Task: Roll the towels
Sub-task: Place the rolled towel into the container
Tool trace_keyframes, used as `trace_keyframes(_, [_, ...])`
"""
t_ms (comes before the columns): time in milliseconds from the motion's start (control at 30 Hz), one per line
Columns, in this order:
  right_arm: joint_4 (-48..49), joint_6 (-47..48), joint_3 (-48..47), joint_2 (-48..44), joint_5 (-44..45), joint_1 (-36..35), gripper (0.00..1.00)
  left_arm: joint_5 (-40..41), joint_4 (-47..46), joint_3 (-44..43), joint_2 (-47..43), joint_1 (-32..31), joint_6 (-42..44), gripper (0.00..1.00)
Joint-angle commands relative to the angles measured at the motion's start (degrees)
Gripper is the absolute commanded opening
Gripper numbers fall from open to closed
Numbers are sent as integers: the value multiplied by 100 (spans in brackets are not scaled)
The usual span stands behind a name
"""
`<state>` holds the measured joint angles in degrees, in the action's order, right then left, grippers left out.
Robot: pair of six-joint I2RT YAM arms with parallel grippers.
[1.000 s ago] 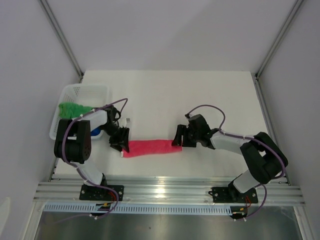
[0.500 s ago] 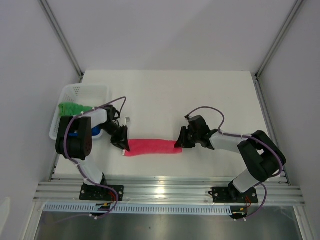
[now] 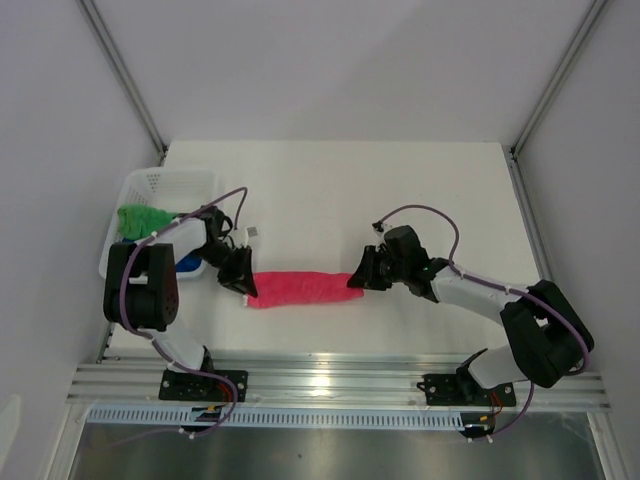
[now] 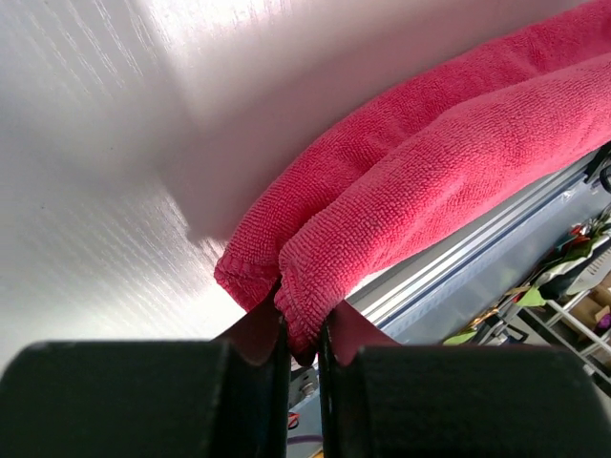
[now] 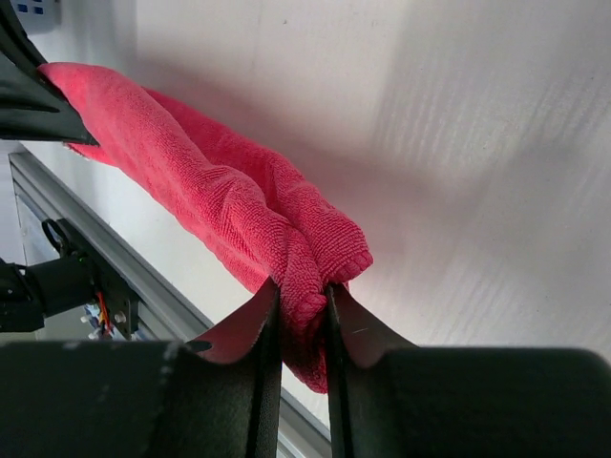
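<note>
A pink-red towel [image 3: 300, 288] lies folded into a long narrow band across the near middle of the white table. My left gripper [image 3: 247, 284] is shut on its left end, with a fold of the pink-red towel [image 4: 420, 181] pinched between the jaws [image 4: 304, 329]. My right gripper [image 3: 355, 280] is shut on the right end, where the pink-red towel [image 5: 229, 205] bunches between the fingers [image 5: 301, 310]. A green towel [image 3: 145, 218] sits rolled in the basket. A bit of blue towel [image 3: 187, 264] shows beside it, mostly hidden by the left arm.
The white mesh basket [image 3: 160, 185] stands at the table's left edge, close behind the left arm. An aluminium rail [image 3: 330, 380] runs along the near edge of the table, just in front of the towel. Grey walls close in both sides.
Both grippers have closed onto the ends of the pink-red towel. The towel's near fold has come up a little and the right arm has stretched out further.
</note>
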<state>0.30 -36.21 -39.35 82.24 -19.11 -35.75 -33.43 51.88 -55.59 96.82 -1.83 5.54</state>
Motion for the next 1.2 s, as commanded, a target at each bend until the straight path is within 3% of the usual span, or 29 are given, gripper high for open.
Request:
trace_keyframes(0, [14,-9,-151,-173,-110,-2,0,-234,182,-66,-312,86,333,1])
trace_keyframes(333, [-223,140,-731,99,-250,-20,0,-164,542,-487,-567,103,694,1])
trace_keyframes(500, [-354,367,-1345,442,-278,-20,0,-208,903,-1111,-400,165,799,1])
trace_keyframes(700, [-574,466,-3093,1529,-154,33,0,-67,1237,-2481,-128,673,835,1])
trace_keyframes(767, [-400,361,-3840,2030,-41,41,0,-172,1342,-3367,-14,928,800,1])
trace_keyframes(933, [74,140,-5615,3215,4,-72,0,126,1282,-4353,267,1561,747,1])
trace_keyframes(1167, [594,184,-8524,5326,162,-670,0,1215,-9,-3776,-127,2335,738,1])
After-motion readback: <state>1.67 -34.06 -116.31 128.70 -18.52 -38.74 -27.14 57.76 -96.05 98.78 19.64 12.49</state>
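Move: The left hand, holding one end of the rolled red towel a few centimetres over the table, has the container's middle about 16 cm ahead and 20 cm to its left, at nearly its own height. The green towel lies around that middle, roughly 15 cm ahead and 21 cm left of this hand; the blue one some 8 cm ahead and 19 cm left. From the right hand, pinching the other end, the container's middle is about 14 cm ahead and 45 cm left. Slowly up at first, then fast forward and to the left, both arms carry the red towel stretched between them towards the container, both grips kept shut. Each hand travels nearly 30 cm or more and climbs some 16–18 cm, the left ending above the container; both tilt 30–40 degrees, fingers swinging forward. ##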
